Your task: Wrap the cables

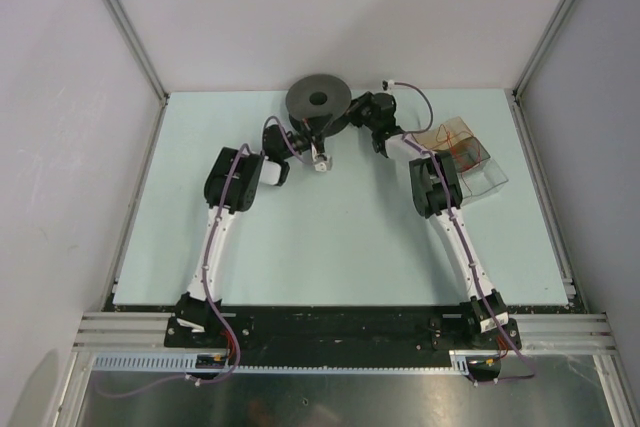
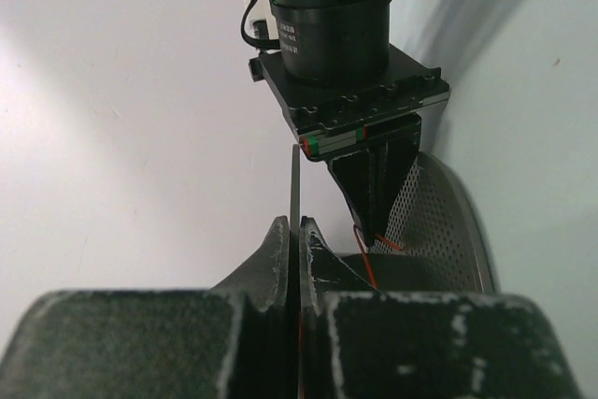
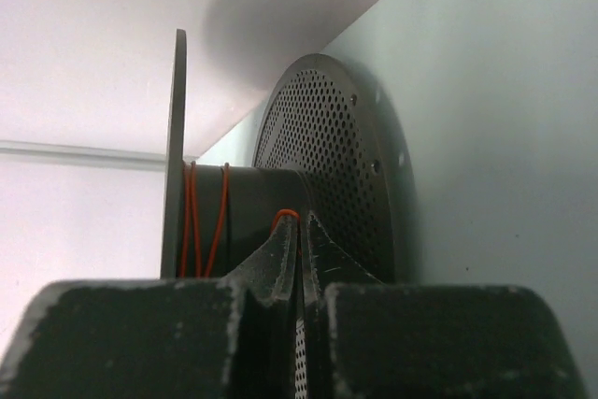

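Note:
A dark spool (image 1: 318,100) stands at the back middle of the table. A thin red-orange cable (image 3: 201,221) runs in a few turns round its core, between a thin flange (image 3: 177,137) and a perforated flange (image 3: 327,156). My right gripper (image 3: 301,231) is shut on a small loop of that cable (image 3: 285,215) close to the core. My left gripper (image 2: 294,231) is shut on the edge of the thin flange (image 2: 294,184). In the left wrist view the right gripper's fingers (image 2: 374,193) point down at the spool, and a red strand (image 2: 369,263) hangs below them.
A clear plastic box (image 1: 485,175) with more red wire (image 1: 462,150) inside sits at the right, beside the right arm's elbow. White walls close the table at the back and sides. Both arms (image 1: 225,217) (image 1: 455,227) reach inward to the spool.

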`<state>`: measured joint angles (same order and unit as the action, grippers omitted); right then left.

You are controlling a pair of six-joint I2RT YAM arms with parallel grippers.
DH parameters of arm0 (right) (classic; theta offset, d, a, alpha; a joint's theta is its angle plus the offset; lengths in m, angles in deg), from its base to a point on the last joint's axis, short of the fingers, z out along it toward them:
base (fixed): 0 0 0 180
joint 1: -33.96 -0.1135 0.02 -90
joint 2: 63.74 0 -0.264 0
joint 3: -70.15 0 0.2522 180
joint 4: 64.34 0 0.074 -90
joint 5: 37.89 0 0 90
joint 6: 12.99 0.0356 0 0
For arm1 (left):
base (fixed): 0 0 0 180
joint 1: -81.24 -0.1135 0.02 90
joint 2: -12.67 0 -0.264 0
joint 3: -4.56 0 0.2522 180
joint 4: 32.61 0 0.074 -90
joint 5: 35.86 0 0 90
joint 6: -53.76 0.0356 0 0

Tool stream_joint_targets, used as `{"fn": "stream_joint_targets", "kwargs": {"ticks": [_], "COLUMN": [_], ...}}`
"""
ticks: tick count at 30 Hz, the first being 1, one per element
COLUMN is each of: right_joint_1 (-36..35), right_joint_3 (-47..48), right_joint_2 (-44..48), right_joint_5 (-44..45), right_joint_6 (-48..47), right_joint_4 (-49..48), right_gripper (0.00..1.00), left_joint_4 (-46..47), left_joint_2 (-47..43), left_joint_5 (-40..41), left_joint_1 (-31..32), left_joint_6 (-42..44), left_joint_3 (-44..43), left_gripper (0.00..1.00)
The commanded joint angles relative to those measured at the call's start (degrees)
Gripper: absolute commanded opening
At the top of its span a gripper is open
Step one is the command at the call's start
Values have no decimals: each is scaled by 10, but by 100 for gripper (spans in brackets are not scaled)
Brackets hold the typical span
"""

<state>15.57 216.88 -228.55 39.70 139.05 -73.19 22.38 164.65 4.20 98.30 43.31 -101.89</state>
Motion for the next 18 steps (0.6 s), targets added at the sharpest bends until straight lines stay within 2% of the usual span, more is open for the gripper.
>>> {"fn": "stream_joint_targets", "kwargs": {"ticks": [1, 5, 8, 15, 18], "right_joint_1": [25, 27, 28, 28, 27], "right_joint_3": [38, 42, 35, -34, -59], "right_joint_2": [-32, -37, -32, 19, 44], "right_joint_5": [94, 97, 101, 96, 103], "right_joint_6": [11, 17, 12, -9, -19], "right_joint_4": [-3, 7, 12, 12, 18], "right_gripper": [3, 8, 18, 48, 54], "left_joint_4": [128, 129, 130, 152, 166], "left_joint_2": [20, 14, -3, -53, -78], "left_joint_5": [-86, -97, -104, -142, -149], "left_joint_1": [7, 5, 4, 5, 5], "left_joint_6": [6, 14, 17, 38, 42], "left_joint_3": [-50, -37, -11, 101, 148], "left_gripper": [6, 26, 37, 46, 47]}}
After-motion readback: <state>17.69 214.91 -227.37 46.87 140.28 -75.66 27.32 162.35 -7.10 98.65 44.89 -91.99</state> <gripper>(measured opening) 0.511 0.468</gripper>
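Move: The grey spool wound with orange cable stands upright near the table's far edge. Its middle lies about 7 cm ahead of the left hand, 3 cm to its left and 4 cm below. From the right hand it is some 4 cm ahead, 5 cm to the left and level in height. The cardboard box is about 26 cm right of and 6 cm back from the right hand, and the clear bin 31 cm right and 12 cm back. The spool is let go by both hands as their shut fingers open to about half. The left hand, at the upper flange's near rim, backs off about 6 cm, sinking slightly and turning some 10 degrees clockwise. The right, with its tips at the cable between the flanges, slides 4 cm right and a little forward, out from beside the drum, turning slightly clockwise. ##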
